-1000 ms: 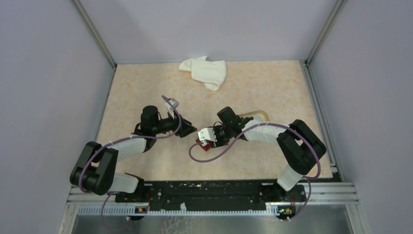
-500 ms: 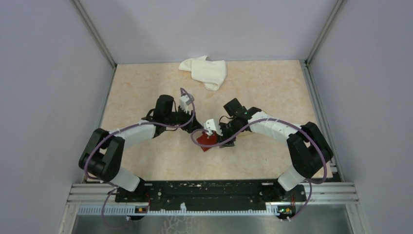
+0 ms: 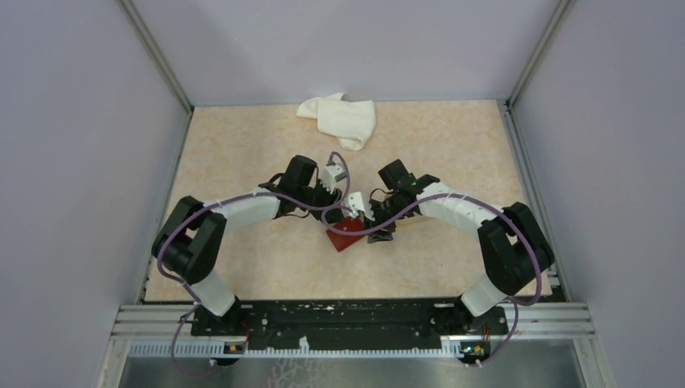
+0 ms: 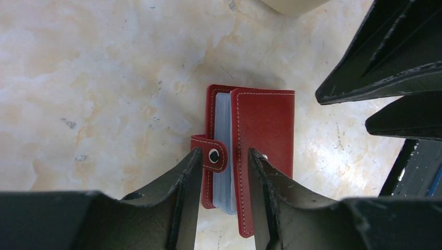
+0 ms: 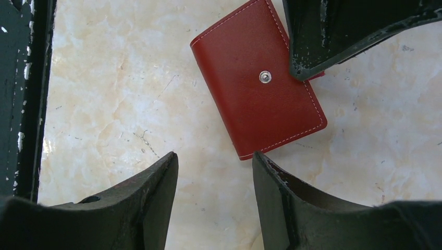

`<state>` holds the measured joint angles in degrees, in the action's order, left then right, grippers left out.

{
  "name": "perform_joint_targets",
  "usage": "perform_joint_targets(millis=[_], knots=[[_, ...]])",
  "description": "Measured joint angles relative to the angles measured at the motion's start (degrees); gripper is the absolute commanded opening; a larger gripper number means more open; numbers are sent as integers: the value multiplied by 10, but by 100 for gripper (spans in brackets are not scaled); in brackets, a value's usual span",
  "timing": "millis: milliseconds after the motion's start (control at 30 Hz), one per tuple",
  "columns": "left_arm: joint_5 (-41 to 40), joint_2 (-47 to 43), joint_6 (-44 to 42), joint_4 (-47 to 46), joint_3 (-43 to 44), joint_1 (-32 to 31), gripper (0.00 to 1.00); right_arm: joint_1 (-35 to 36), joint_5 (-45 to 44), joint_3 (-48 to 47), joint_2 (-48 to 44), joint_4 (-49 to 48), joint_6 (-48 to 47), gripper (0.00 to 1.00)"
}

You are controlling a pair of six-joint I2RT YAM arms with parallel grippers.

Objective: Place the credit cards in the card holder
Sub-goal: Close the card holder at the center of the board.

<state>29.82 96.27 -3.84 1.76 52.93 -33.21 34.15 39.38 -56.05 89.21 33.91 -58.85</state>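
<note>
The dark red card holder (image 4: 263,130) lies on the table, slightly open, with clear sleeves and its snap tab (image 4: 212,154) showing. My left gripper (image 4: 224,152) hangs over its near end, jaws apart, with the tab and sleeve edges between the fingers. The top view shows the card holder (image 3: 343,234) between the left gripper (image 3: 337,212) and the right gripper (image 3: 380,233). In the right wrist view the card holder (image 5: 258,78) sits just beyond my right gripper (image 5: 215,156), which is open over bare table. No credit cards are in view.
A white cloth (image 3: 339,120) lies at the back of the table. A corner of a beige tray (image 4: 292,4) shows beyond the card holder. The two grippers are close together, the left finger (image 5: 333,31) over the wallet's far corner. Grey walls enclose the table.
The left arm swung right and inward until its gripper reached the card holder, and its jaws narrowed. The right gripper drew back to the wallet's right side, and the wallet stayed on the table.
</note>
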Motion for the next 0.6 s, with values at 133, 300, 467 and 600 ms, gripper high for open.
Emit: perform_joint_targets(millis=[133,300,467,600], knots=[[-22,2,-5,25,12,-5,39,-2,3,0,0,0,0,55],[-38,9,-9,44,26,-5,27,-2,7,0,0,0,0,55],[-38,22,-12,52,37,-5,13,-2,8,0,0,0,0,55],[-37,27,-16,63,45,-5,5,-2,8,0,0,0,0,54]])
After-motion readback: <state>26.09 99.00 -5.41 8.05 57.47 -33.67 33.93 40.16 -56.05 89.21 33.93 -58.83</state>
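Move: My left fingers straddle the card holder's strap: its tab lies about 1 cm ahead of that hand, level with it sideways and roughly 2 cm below. The holder's body sits some 4 cm back and 2 cm to the right, also about 2 cm below. The beige tray is about 18 cm to the right, nearly level. From my right hand, the strap is some 6 cm ahead, 6 cm left and 3 cm below. I shut my left fingers from about half open to nearly closed, bringing their tips together on the strap beside the holder's edge. As they close, my left hand settles slowly, only about 1 cm down and 1 cm forward, with a wrist turn of roughly 5 degrees. ##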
